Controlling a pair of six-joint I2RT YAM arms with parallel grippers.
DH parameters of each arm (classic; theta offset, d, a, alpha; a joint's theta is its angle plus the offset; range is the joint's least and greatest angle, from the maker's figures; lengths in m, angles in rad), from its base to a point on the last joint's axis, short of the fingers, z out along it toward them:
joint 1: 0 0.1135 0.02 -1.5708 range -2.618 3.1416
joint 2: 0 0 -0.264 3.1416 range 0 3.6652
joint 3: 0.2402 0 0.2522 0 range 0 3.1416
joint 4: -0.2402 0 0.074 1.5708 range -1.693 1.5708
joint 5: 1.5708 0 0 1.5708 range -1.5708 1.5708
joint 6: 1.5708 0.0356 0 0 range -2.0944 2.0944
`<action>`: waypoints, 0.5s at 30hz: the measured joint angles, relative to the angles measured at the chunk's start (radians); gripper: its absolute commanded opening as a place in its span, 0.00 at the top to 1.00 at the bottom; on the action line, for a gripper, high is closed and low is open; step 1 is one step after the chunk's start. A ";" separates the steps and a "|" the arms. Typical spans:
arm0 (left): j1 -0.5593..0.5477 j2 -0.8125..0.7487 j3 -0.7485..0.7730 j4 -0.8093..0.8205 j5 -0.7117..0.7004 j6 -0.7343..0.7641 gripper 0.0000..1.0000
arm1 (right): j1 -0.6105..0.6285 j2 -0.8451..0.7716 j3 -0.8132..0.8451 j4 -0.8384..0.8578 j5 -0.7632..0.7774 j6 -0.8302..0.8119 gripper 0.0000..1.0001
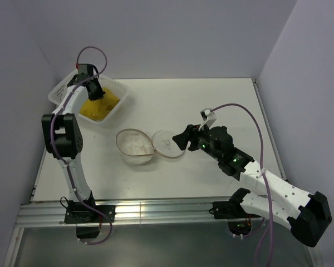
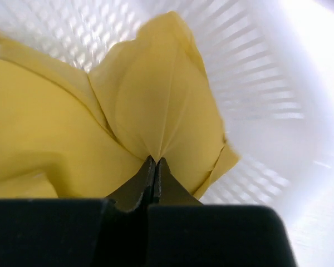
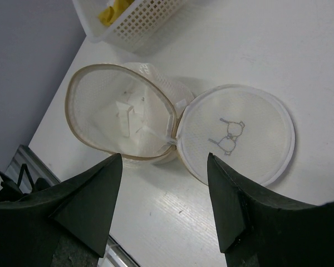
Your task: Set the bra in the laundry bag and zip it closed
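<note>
The yellow bra (image 2: 150, 94) lies crumpled in the white perforated basket (image 1: 116, 88) at the back left. My left gripper (image 2: 156, 161) reaches down into the basket and is shut on a fold of the bra's fabric. The laundry bag (image 1: 134, 147) sits at mid-table, a round white mesh pouch with a tan hoop rim (image 3: 122, 158). It stands unzipped, and its round flap lid (image 3: 239, 133) with the small spectacles-like mark lies flat to its right. My right gripper (image 3: 164, 161) hovers open just to the right of the bag and lid, holding nothing.
The basket's slotted wall (image 2: 256, 83) rises close behind the bra. A metal rail (image 1: 156, 211) runs along the table's near edge. Walls enclose the table at the left, back and right.
</note>
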 measured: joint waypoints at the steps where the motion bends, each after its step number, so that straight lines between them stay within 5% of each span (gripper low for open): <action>1: 0.000 -0.040 -0.013 0.014 -0.002 -0.002 1.00 | 0.000 0.000 0.000 0.000 -0.003 0.000 0.31; 8: -0.047 -0.341 -0.020 0.115 -0.057 -0.009 1.00 | 0.000 -0.013 0.005 -0.007 -0.003 0.000 0.31; 15: -0.158 -0.397 0.004 0.155 -0.031 -0.021 1.00 | 0.009 -0.053 0.022 -0.017 0.008 0.001 0.31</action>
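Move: My left hand already pinches the yellow bra inside the white basket, whose middle is about 6 cm to its left and 3 cm below. The open laundry bag is some 23 cm back and 18 cm to the right of that hand, about 7 cm lower; its round lid lies another 15 cm to the right of the bag, level with it. From my right hand the bag is about 19 cm left, 6 cm ahead and 15 cm below. I keep the bra pinched in my shut left fingers and whip it up out of the basket, about 24 cm, tipping the fingers up some 30 degrees from steeply down towards level. As the climb tops out I swing right, roughly 8 cm, over to the laundry bag's side, drawing back slightly. My right hand rises a couple of centimetres, fingers still open. ##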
